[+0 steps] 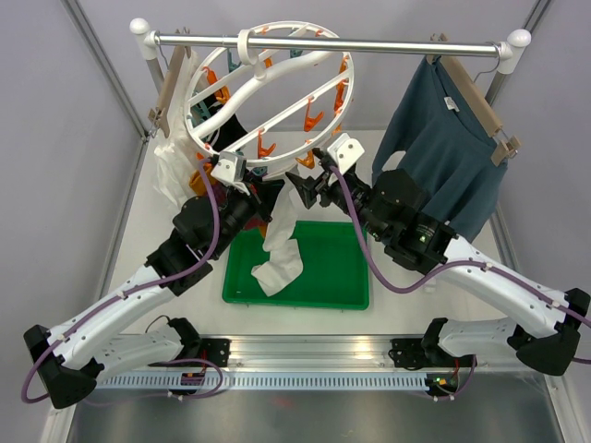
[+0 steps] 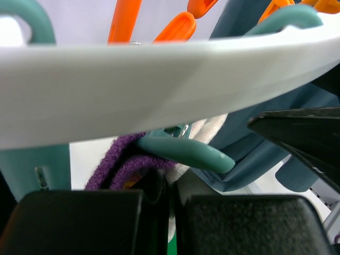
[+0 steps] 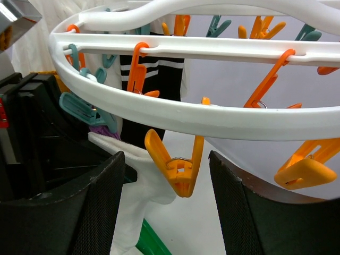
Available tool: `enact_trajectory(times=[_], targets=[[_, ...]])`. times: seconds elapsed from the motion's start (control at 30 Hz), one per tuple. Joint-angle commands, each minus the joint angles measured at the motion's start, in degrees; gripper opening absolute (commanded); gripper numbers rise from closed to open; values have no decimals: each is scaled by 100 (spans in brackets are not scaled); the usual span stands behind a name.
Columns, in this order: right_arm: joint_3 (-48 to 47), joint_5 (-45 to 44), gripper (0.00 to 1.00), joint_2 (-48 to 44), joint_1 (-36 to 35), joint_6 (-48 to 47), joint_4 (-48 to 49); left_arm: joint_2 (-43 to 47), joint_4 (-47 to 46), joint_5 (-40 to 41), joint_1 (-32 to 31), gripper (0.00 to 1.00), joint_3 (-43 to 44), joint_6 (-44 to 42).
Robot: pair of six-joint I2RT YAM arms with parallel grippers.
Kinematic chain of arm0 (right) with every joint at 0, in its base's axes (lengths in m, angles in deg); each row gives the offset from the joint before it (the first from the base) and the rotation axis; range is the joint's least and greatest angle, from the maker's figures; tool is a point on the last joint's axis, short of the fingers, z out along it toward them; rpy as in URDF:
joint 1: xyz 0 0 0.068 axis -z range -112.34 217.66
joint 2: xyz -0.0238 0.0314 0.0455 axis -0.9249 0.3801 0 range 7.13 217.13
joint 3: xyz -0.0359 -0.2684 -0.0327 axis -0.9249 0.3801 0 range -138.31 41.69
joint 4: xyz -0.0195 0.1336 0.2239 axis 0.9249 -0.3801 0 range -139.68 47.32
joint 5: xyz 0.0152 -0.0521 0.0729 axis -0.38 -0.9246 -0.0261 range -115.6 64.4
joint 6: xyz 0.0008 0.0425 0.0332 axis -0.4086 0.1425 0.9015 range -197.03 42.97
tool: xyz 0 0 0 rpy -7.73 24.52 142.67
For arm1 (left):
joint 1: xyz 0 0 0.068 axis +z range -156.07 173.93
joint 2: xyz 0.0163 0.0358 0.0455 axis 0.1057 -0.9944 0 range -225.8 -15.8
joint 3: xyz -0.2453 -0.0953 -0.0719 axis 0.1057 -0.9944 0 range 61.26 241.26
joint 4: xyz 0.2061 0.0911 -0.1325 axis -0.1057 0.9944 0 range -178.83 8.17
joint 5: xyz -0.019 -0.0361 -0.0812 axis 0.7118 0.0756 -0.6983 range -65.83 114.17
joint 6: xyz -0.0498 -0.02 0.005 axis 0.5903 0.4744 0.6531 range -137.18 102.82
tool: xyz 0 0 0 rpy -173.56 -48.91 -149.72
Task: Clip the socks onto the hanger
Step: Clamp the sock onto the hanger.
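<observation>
The white ring hanger (image 1: 268, 101) hangs from the rail, with orange and teal clips under it. A white sock (image 1: 282, 240) dangles from between the two grippers down over the green tray. My left gripper (image 2: 172, 196) is shut just under the hanger rim (image 2: 159, 90), pinching the white sock (image 2: 180, 171) beside a teal clip (image 2: 186, 151) and a purple sock cuff (image 2: 122, 167). My right gripper (image 3: 166, 159) is open, its fingers either side of a closed orange clip (image 3: 180, 170) without touching it. The white sock (image 3: 141, 196) hangs behind that clip. A black striped sock (image 3: 159, 69) hangs clipped further back.
A green tray (image 1: 342, 277) lies on the table below the hanger. A teal-blue shirt (image 1: 443, 157) hangs at the right of the rail (image 1: 369, 43). A white sheer garment (image 1: 175, 157) hangs at the left on a wooden hanger.
</observation>
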Motion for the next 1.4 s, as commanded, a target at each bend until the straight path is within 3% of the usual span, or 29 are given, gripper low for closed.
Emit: enact_trajectory(times=[0.0,0.87,1.0,1.1,1.13,1.23,1.37], targets=[[-199,-469,70,79,-61,-157,358,-3,-256,-99,-2,2,276,-138],[-330,-558,69,88,-167,-131,657,67,-221,-143,-2,2,276,-129],[-348,-575,65,105,-176,-122,622,76,-221,-152,6,2,285,-120],[-392,-663,51,114,-184,-69,535,84,-203,-169,-2,2,285,-120],[-409,-698,41,105,-184,-43,499,93,-203,-178,-2,2,285,-120],[-515,-733,24,123,-193,45,306,102,-194,-196,-2,2,250,-120],[-717,-707,11,176,-237,194,42,146,-203,-354,-2,2,197,-164]])
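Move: The orange clip hanging from the hanger's rim is almost between the right gripper's open fingers, roughly 1 cm ahead of the hand and 2 cm above it, level sideways. The next orange clip along is some 6 cm ahead, 5 cm right and 2 cm up; the white sock's cuff is about 6 cm left, straight across, and 2 cm lower. From the left hand, the first clip lies about 1 cm ahead, 7 cm right and 4 cm above. Ease the right gripper forward about 1 cm under the rim, turning it slightly clockwise, then raise it some 3 cm with the near orange clip between its fingers. Late in the rise, close from well open to about a third and pinch the clip's two prongs together from either side. Keep the left gripper still, shut on the white sock's cuff. ##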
